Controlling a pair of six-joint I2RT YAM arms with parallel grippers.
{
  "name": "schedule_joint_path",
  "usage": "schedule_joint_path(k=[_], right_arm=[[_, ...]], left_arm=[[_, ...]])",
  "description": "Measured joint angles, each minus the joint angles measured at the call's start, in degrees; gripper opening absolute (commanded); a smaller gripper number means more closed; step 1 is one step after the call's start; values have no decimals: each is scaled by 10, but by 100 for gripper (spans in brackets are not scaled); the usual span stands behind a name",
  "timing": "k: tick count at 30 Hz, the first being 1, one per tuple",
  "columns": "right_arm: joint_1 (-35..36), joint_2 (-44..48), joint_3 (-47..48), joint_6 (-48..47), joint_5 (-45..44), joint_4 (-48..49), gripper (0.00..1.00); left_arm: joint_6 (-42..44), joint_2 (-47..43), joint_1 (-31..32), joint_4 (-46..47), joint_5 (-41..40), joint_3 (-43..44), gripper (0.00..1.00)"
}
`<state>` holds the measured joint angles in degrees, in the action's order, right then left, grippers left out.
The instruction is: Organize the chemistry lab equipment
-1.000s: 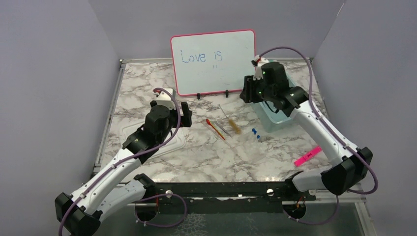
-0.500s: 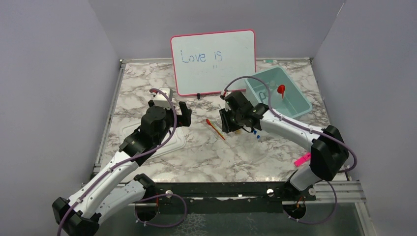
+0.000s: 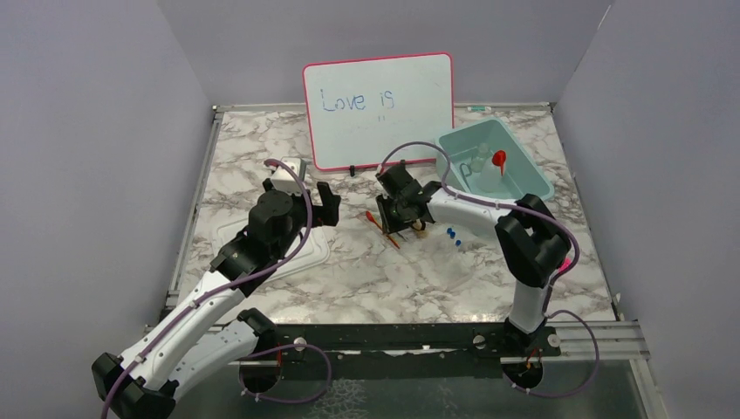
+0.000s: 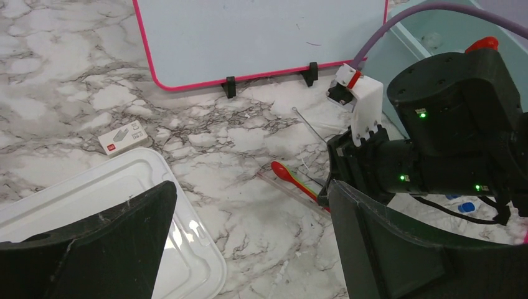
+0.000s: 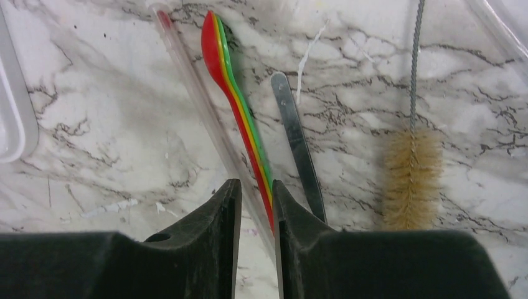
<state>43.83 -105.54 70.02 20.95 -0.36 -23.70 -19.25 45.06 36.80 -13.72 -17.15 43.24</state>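
Observation:
The nested red, yellow and green spoons (image 5: 236,106) lie on the marble next to a clear rod (image 5: 193,87), the metal tweezers (image 5: 297,140) and the wire brush (image 5: 411,177). My right gripper (image 5: 256,190) is low over them, its jaws closed to a narrow gap around the near end of the spoons and the rod. In the top view it (image 3: 401,223) covers only a small part of the spoons (image 3: 377,220). The red funnel (image 3: 498,159) and the clear beaker (image 3: 478,161) are in the teal bin (image 3: 534,181). My left gripper (image 4: 249,193) is open and empty above the table.
A white plastic lid (image 4: 93,193) lies under my left gripper. The pink-framed whiteboard (image 3: 380,109) stands at the back. A small white box (image 4: 123,137) lies left of it. Blue caps (image 3: 454,236) lie right of the brush. The pink marker (image 3: 563,262) is half hidden by the right arm.
My right arm has swung from the teal bin to the table's middle and come down on the spoons. The funnel now rests in the bin. My left arm has barely moved.

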Motion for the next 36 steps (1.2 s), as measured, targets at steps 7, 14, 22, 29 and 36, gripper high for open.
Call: schedule_joint_path(k=[7, 14, 22, 29, 36], right_arm=[[8, -38, 36, -5, -3, 9, 25], [12, -61, 51, -15, -24, 11, 24], [16, -83, 71, -35, -51, 15, 23], [22, -97, 89, -61, -55, 14, 4], [23, -92, 92, -69, -61, 13, 1]], left_arm=[[0, -11, 0, 3, 0, -3, 94], [0, -10, 0, 3, 0, -3, 94], [0, -9, 0, 3, 0, -3, 94], [0, -8, 0, 3, 0, -3, 94], [0, -8, 0, 4, 0, -4, 94]])
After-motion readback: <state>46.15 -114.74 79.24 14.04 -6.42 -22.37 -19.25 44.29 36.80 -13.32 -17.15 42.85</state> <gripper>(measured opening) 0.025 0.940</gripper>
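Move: Almost under the right hand, 2 cm ahead, 1 cm left and some 2 cm down, lies the middle of the nested spoons, bowls pointing forward-left. The glass stick is about 1 cm ahead and 3 cm left of the hand, the metal spatula 2 cm ahead and 1 cm right, the brush bristles 3 cm ahead and 6 cm right. From the left hand the spoons lie about 6 cm ahead, 12 cm right and 23 cm below. Working its way along the spoon handles towards the bowls, the right hand goes some 4 cm forward and left while sinking nearly 2 cm, its partly open fingers tilting roughly 10 degrees to point more forward. There they close and pinch the nested spoons at the neck just behind the bowls, rising barely half a centimetre at the finish. ##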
